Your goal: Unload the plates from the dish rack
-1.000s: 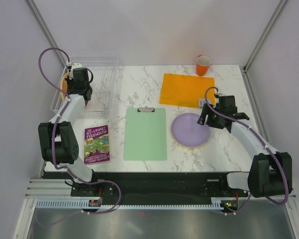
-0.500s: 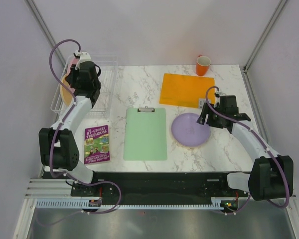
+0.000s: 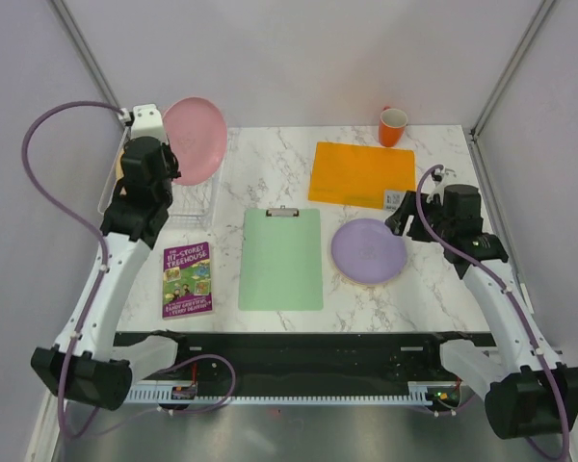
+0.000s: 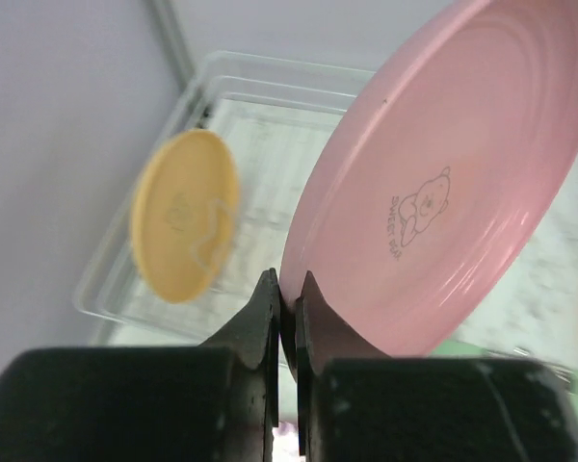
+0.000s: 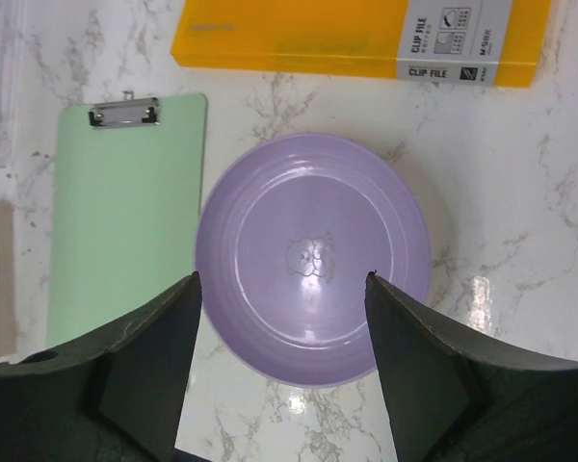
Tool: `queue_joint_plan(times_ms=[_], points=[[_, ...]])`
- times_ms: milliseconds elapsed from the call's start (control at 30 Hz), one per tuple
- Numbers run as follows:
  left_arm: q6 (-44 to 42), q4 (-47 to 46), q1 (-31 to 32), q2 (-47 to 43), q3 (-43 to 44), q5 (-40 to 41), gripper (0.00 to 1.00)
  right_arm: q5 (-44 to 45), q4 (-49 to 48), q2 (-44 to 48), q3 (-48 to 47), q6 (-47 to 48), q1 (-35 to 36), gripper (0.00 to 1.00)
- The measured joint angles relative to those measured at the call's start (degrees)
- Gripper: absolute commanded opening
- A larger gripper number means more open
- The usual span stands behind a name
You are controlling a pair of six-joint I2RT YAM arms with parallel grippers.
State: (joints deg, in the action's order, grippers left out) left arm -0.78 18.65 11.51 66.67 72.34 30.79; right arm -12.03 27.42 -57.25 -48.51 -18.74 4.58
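Observation:
My left gripper [image 4: 289,289] is shut on the lower rim of the pink plate [image 4: 443,192], which it holds on edge in the air above the dish rack [image 4: 222,87]. From above, the pink plate [image 3: 195,138] shows over the rack's [image 3: 200,197] far right part, with the left gripper [image 3: 171,169] just below it. A yellow-orange plate [image 4: 185,217] stands upright in the rack; in the top view this yellow-orange plate [image 3: 122,166] is mostly hidden by the arm. The lilac plate [image 5: 313,255] lies flat on the table. My right gripper [image 5: 282,277] hovers open above it, holding nothing.
A green clipboard [image 3: 281,258] lies mid-table, left of the lilac plate [image 3: 368,250]. An orange clip file [image 3: 361,173] sits behind the plate, an orange mug [image 3: 393,125] at the back edge. A purple book [image 3: 188,279] lies in front of the rack.
My left arm has lifted the pink plate up out of the rack and swung it to the right. The right gripper has drawn back slightly from the lilac plate, still open.

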Motion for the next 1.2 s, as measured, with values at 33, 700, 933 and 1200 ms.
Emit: queue_joint_plan(times_ms=[33, 700, 933, 1200], points=[[2.2, 1.0, 0.1, -1.8, -0.4, -3.0, 0.02, -1.1, -0.2, 0.5, -0.3, -0.6, 0.0, 0.76], [31.0, 5.0, 13.1, -7.3, -14.6, -35.7, 0.02, -11.2, -13.1, 1.8, -0.3, -14.0, 12.3, 0.75], [32.9, 4.7, 16.7, -7.3, -14.6, -35.1, 0.02, -7.1, -14.1, -1.6, -0.4, -14.7, 19.9, 0.75], [34.1, 4.3, 18.3, -6.0, -15.1, -32.2, 0.02, -2.0, -14.1, -1.9, -0.5, -14.8, 22.2, 0.75]])
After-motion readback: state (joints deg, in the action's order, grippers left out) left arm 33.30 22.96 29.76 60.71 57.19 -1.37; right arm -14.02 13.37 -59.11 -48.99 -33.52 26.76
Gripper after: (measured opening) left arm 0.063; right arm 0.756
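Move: The left hand already holds the pink plate, its middle some 8 cm ahead, 6 to the right and 4 below; the open right gripper awaiting it is about 60 cm right, 8 back and 17 lower. From the right hand that plate lies roughly 55 cm left, 16 ahead and 13 up. The purple plate is 5 cm left, 3 back and 17 below it; the clipboard 32 left, 5 back, 18 below; the orange file 6 left, 21 ahead, 17 below. Keeping its pinch on the rim of the pink plate, the left hand swings it away from the rack towards the right gripper, about 21 cm right with some 10 down and 9 back, turning some 35 degrees clockwise while its left side rolls down, and slows over the near side of the rack and the clipboard. The right hand comes to meet it with fingers still wide open, going about 14 cm left off the purple plate and rising some 7 before settling back a little, its left side lifting as it turns slightly counter-clockwise, to wait by the plate's free right-hand rim without closing. ##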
